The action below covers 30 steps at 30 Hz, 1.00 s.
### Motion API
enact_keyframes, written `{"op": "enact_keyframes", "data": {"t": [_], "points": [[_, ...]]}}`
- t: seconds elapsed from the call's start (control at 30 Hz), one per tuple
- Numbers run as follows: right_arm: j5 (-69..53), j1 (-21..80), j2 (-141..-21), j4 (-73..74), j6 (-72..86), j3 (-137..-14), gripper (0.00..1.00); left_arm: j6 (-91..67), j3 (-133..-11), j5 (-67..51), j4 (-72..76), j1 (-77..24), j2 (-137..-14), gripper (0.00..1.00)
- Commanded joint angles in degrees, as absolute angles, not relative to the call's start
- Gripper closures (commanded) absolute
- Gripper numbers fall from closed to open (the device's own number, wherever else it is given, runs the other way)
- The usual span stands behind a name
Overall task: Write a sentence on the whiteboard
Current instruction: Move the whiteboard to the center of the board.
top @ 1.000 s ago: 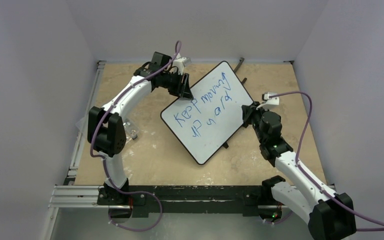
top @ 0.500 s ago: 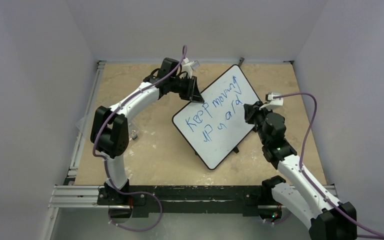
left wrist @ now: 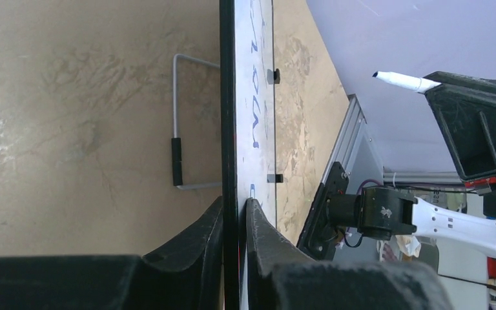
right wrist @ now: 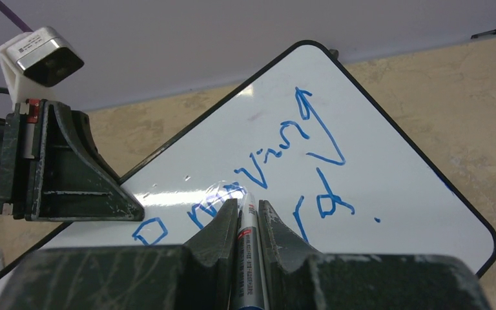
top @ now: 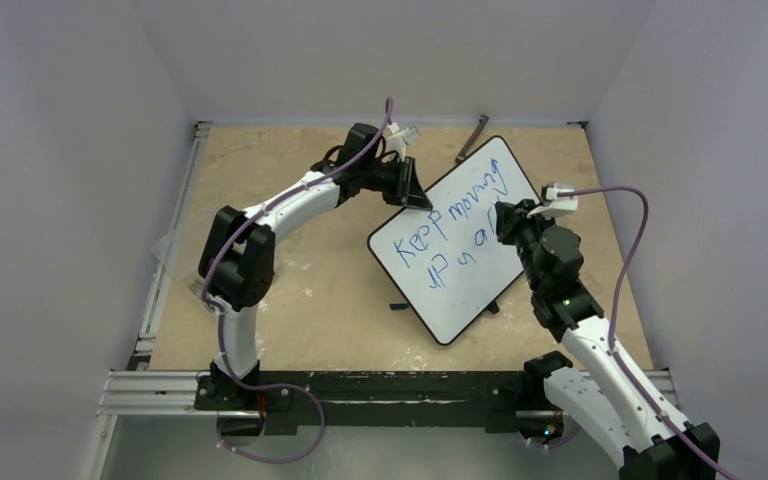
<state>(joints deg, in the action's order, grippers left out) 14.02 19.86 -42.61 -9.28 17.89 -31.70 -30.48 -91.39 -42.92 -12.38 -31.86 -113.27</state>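
Note:
The whiteboard (top: pixel 460 285) lies askew at the table's middle right, with the sentence (top: pixel 452 218) in blue: "Keep moving" above a shorter line. My left gripper (top: pixel 416 196) is shut on the board's upper left rim. In the left wrist view its jaws (left wrist: pixel 236 208) clamp the whiteboard (left wrist: pixel 261 77) edge-on, and a wire stand (left wrist: pixel 177 155) shows behind it. My right gripper (top: pixel 506 214) hangs over the board's right part, shut on a blue marker (right wrist: pixel 248 248). The marker's tip sits just above the whiteboard (right wrist: pixel 387 174), near the sentence (right wrist: pixel 320 132).
A thin dark stick (top: pixel 473 138) lies by the back wall. A small black piece (top: pixel 397 306) shows on the table at the board's near left edge. An aluminium rail (top: pixel 165 270) runs along the left side. Grey walls close in on three sides.
The left gripper's jaws have closed on the board's rim. The whiteboard has shifted right together with the left arm. The right gripper has risen with the marker.

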Motion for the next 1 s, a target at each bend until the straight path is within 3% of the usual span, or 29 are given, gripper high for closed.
{"op": "enact_keyframes", "data": {"t": [0.0,0.23,0.7,0.97], "points": [[15.3,19.9,-41.4,-8.5,16.7,-34.6,1.0,-31.5,-95.4,-44.6,-8.2,-34.2,-115.5,0.88],[15.8,19.8,-40.6,-7.4,16.2,-35.2,1.0,-30.4,-98.2,-46.2,-8.0,-35.7,-117.9,0.83],[15.6,19.8,-39.8,-6.6,16.3,-35.7,1.0,-20.4,-102.5,-43.3,-17.4,-34.1,-113.6,0.4],[14.9,19.9,-39.7,-6.8,16.7,-36.0,1.0,-9.1,-96.1,-31.8,-21.5,-30.8,-99.9,0.27]]}}
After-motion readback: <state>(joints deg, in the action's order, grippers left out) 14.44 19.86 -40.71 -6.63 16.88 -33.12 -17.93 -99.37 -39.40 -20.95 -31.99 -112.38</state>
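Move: The left hand already pinches the whiteboard's upper-left edge; the board's middle lies about 9 cm to its right, 8 cm back and 9 cm below. The blue marker cap is on the table some 20 cm back, 5 cm left and 18 cm down, and a metal bracket stands about 18 cm ahead, 13 cm right and 17 cm down. From the right hand, the board's middle is roughly 3 cm back, 2 cm left and 16 cm lower. Still pinching the whiteboard's upper-left edge, the left hand carries on to the right for about 3.5 cm, easing slightly back, then lets go of the edge as its fingers spread wide. With the fingers opening it turns back left, away from the board, by about 4 cm while rising some 3 cm and edging forward. ##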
